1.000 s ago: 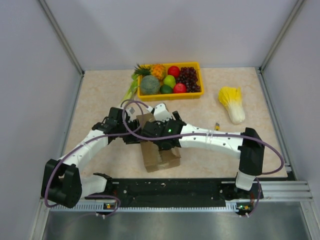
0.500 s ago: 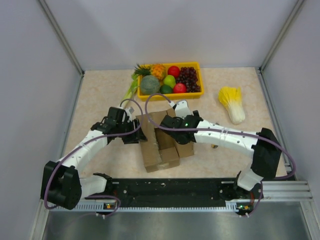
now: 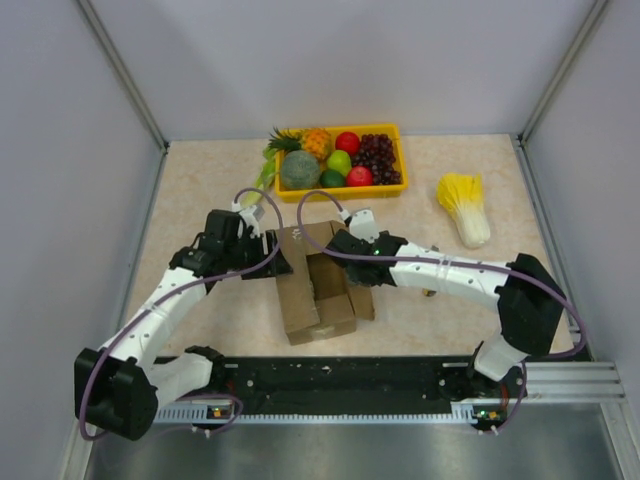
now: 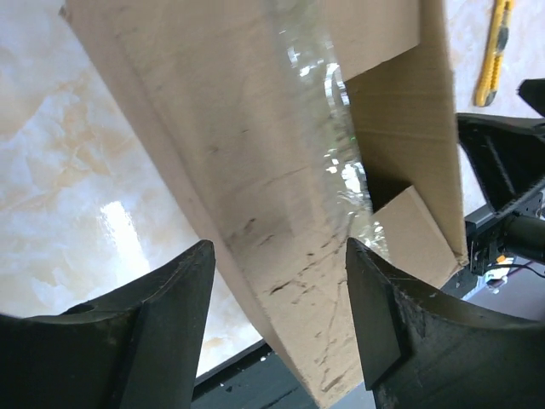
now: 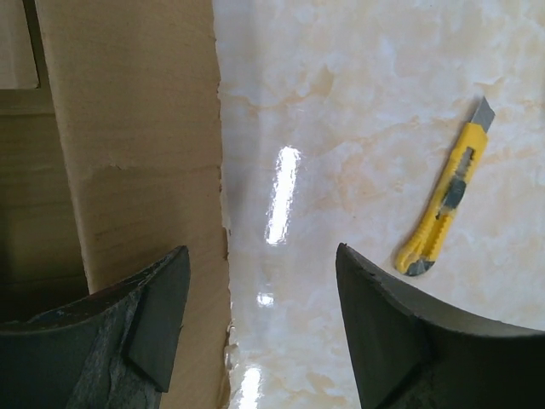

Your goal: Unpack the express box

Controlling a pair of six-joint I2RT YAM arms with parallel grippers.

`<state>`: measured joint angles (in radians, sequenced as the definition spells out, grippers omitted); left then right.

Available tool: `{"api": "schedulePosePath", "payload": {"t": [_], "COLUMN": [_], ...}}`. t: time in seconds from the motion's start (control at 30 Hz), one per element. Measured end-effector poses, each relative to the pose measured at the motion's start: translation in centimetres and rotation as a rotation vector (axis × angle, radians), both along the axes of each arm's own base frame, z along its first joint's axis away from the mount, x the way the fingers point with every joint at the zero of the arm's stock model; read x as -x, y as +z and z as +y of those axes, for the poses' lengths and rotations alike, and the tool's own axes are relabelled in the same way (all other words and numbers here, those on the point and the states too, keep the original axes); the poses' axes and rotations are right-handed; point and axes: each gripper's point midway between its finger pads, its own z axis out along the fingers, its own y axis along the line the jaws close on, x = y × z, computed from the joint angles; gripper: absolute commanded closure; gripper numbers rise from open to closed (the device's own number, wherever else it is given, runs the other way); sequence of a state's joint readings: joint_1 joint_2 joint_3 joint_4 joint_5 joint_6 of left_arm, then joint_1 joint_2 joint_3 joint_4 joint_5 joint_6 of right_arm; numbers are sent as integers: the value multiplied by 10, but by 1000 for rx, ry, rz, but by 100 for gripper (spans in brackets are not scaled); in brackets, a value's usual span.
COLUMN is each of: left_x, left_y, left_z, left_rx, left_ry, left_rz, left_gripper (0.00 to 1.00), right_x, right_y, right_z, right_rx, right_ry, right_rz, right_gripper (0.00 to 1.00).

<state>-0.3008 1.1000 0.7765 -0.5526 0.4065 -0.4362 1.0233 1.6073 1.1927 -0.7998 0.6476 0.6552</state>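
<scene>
The express box (image 3: 298, 300) is a brown carton in the middle of the table, its top flaps spread and its dark inside showing. In the left wrist view a taped flap (image 4: 255, 170) runs between the fingers of my left gripper (image 4: 277, 294); the jaws stand apart with a gap beside the cardboard. From above, the left gripper (image 3: 282, 258) is at the box's far left corner. My right gripper (image 3: 338, 240) is at the far right flap. It is open (image 5: 264, 298), one finger (image 5: 157, 315) over the flap (image 5: 128, 145) and the other over bare table.
A yellow utility knife (image 5: 447, 200) lies on the table right of the box, also seen from the left wrist (image 4: 494, 51). A yellow tray (image 3: 392, 130) of fruit stands at the back. A napa cabbage (image 3: 465, 208) lies at the right. Walls close in on both sides.
The right arm has come down to the box's far right flap, and the flaps now lie spread. The left gripper's jaws have widened and it has shifted slightly to the far left.
</scene>
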Motion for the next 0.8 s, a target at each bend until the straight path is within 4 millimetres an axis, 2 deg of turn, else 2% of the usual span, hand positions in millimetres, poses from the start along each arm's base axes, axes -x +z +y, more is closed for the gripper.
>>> {"api": "schedulePosePath", "payload": {"t": [0.1, 0.17, 0.33, 0.43, 0.47, 0.57, 0.7, 0.8], "left_x": [-3, -4, -6, -7, -7, -8, -9, -9], "left_y": [14, 22, 33, 35, 35, 36, 36, 36], "left_z": [1, 1, 5, 6, 7, 8, 9, 9], "left_rx": [2, 5, 0, -5, -7, -11, -13, -13], "left_ry": [-9, -10, 2, 10, 13, 23, 33, 35], "left_rz": [-64, -95, -148, -160, -161, -165, -164, -164], "left_gripper": [32, 32, 32, 32, 32, 32, 32, 29], "right_x": [-1, -2, -5, -6, -6, -4, -1, -2], "right_y": [2, 11, 58, 84, 88, 90, 91, 86], "right_z": [6, 8, 15, 24, 27, 37, 45, 52], "right_rx": [-30, -58, -188, -265, -280, -303, -325, -334], "right_ry": [13, 22, 61, 106, 127, 184, 224, 238], "right_rz": [0, -18, -105, -146, -152, -141, -125, -112], "right_gripper": [32, 32, 32, 43, 53, 66, 64, 52]}}
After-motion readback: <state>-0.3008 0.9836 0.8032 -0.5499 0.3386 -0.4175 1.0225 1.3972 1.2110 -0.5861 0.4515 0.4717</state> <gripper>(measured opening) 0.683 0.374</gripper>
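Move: Just outside the express box's folded-down right flap, the right hand has that flap's middle about 2 cm to its left and 3 cm back, slightly below. The box opening's middle lies some 8 cm to its left and 1 cm back, roughly level in height. The yellow knife lies about 13 cm to its right, level with it fore and aft, 8 cm below. From the left hand, the opening is about 9 cm to the right, straight across, and 4 cm lower. Lifting off beside the right flap, the right hand climbs about 9 cm and swings some 5 cm left over the box, its left side rolling up about 20 degrees as it turns counter-clockwise. Near the top its fingers close roughly halfway, on nothing. The left hand, still open, rises 3.5 cm away from the box's left half, fingers tipping up about 10 degrees. ##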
